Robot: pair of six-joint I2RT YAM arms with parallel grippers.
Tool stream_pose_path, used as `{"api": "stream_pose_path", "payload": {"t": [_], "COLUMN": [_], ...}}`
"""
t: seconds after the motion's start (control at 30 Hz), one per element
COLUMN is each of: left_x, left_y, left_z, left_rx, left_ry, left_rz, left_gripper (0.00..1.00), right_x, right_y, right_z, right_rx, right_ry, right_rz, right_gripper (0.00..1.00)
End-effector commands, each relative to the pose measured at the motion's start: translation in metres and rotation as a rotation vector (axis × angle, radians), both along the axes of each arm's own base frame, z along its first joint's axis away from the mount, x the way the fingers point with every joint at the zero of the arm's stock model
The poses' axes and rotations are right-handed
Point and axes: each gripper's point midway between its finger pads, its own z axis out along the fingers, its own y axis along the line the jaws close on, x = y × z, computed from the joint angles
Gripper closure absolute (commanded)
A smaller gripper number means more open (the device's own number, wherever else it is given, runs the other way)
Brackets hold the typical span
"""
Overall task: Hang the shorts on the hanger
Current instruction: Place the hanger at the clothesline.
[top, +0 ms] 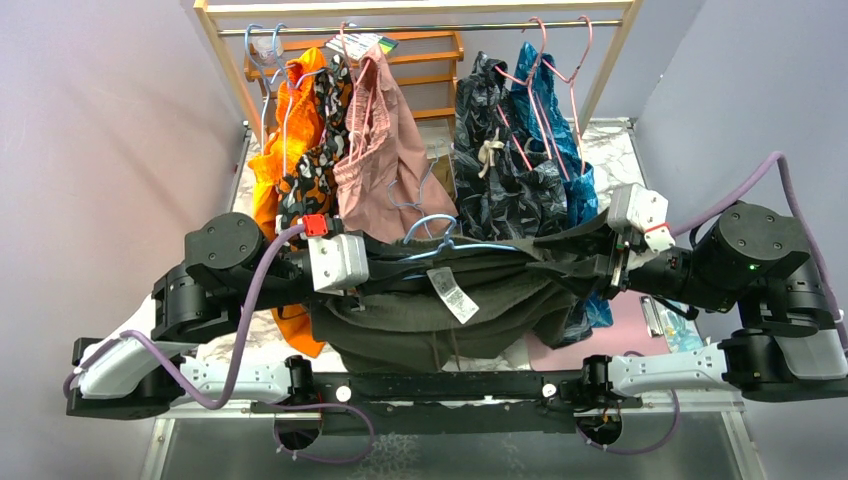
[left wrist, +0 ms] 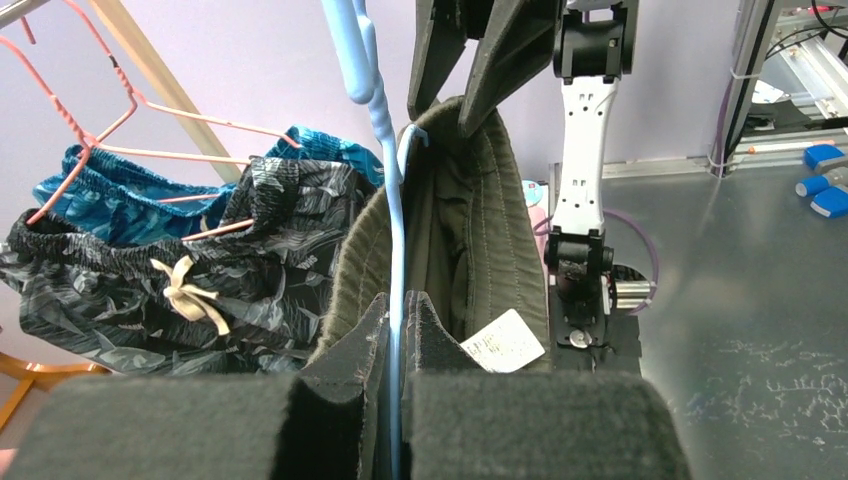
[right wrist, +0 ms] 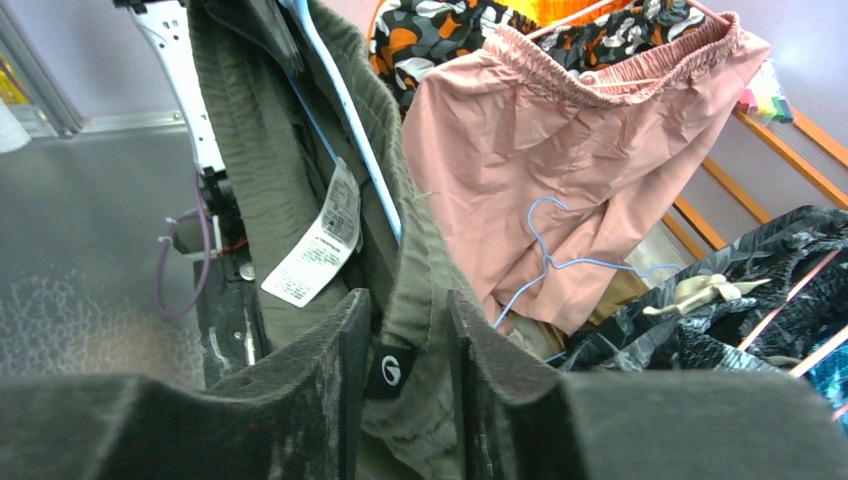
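The dark olive-green shorts [top: 430, 320] hang stretched between my two grippers, waistband up, with the white label [top: 455, 293] showing inside. The light-blue hanger [top: 480, 246] runs along the open waistband. My left gripper [top: 400, 272] is shut on the hanger's wire [left wrist: 395, 250], and in the left wrist view [left wrist: 398, 300] the shorts [left wrist: 480, 230] hang just beyond it. My right gripper [top: 565, 250] is partly open around the waistband of the shorts [right wrist: 250, 150]; in its wrist view [right wrist: 405, 300] the cloth fills the gap between the pads. The hanger [right wrist: 350, 110] slants up inside the shorts.
A wooden rack [top: 420, 8] behind holds dusty-pink shorts [top: 380, 160], dark leaf-print shorts [top: 500, 180], an orange garment [top: 285, 130], teal shorts [top: 560, 120] and pink hangers [top: 560, 60]. A spare blue hanger [right wrist: 560, 260] lies against the pink shorts. Both arm bases sit at the near edge.
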Motion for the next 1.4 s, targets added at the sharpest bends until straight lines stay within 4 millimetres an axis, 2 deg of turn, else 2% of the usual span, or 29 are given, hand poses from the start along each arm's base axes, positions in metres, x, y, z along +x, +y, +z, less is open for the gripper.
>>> {"api": "stream_pose_path", "payload": {"t": [0.0,0.13,0.2,0.27,0.37,0.47,0.7,0.83,0.9,1.0,1.07,1.2,1.3,1.37], "left_x": [-0.002,-0.004,-0.004,-0.004,-0.003,-0.003,-0.004,-0.004,-0.005,-0.005,-0.006,-0.01,-0.011,-0.012], "left_y": [0.025,0.024,0.024,0.025,0.028,0.032,0.034,0.034,0.035,0.037,0.036,0.023,0.009,-0.001], "left_z": [0.046,0.044,0.042,0.041,0.04,0.042,0.044,0.048,0.051,0.054,0.055,0.048,0.039,0.034], "left_rx": [-0.161,-0.154,-0.146,-0.143,-0.144,-0.151,-0.155,-0.161,-0.168,-0.178,-0.177,-0.148,-0.113,-0.092], "left_ry": [-0.043,-0.039,-0.036,-0.033,-0.03,-0.029,-0.029,-0.034,-0.037,-0.036,-0.035,-0.029,-0.025,-0.022], "left_rz": [0.026,0.015,0.015,0.017,0.024,0.029,0.03,0.029,0.026,0.025,0.017,-0.021,-0.05,-0.067], "left_gripper": [1.0,1.0,1.0,1.0,1.0,1.0,1.0,1.0,1.0,1.0,1.0,1.0,1.0,1.0], "right_x": [0.0,-0.008,-0.005,0.004,0.014,0.016,0.02,0.017,0.023,0.031,0.021,-0.019,-0.034,-0.039], "right_y": [-0.008,-0.017,-0.026,-0.033,-0.044,-0.048,-0.055,-0.051,-0.053,-0.062,-0.063,-0.05,-0.026,-0.005], "right_z": [-0.007,0.026,0.038,0.041,0.037,0.031,0.006,-0.008,-0.013,-0.006,0.013,0.06,0.07,0.063], "right_rx": [-0.03,0.092,0.136,0.148,0.149,0.144,0.075,0.029,0.008,0.031,0.102,0.26,0.249,0.188], "right_ry": [0.01,0.0,-0.016,-0.026,-0.029,-0.022,0.011,0.031,0.034,0.026,0.029,0.014,-0.003,-0.006], "right_rz": [-0.015,0.024,-0.002,-0.061,-0.133,-0.153,-0.195,-0.178,-0.215,-0.278,-0.215,0.039,0.153,0.204], "right_gripper": [0.58,0.47,0.45,0.45,0.45,0.46,0.47,0.55,0.61,0.63,0.55,0.43,0.41,0.4]}}
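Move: The left hand holds the blue hanger; the clothesline gap lies roughly 40 cm ahead, 6 cm right and near hand height. Beside that gap, the pink shorts hang about 37 cm ahead and 3 cm left, the black shorts 37 cm ahead and 14 cm right, both some 20 cm lower. The right hand has the green waistband's right end between its fingertips, about 1 cm left; the hanger's right end is some 3 cm left, 1 cm ahead. The right fingers part from around the green shorts' waistband end and come free, the hand drawing about 5 cm right with a small rise. It dips some 3 cm, narrowing its fingers briefly, then spreads them wide and climbs about 6 cm, pulling back and tipping fingertips upward. The left hand keeps its pinch on the hanger, easing 2 cm left, then partly back. ##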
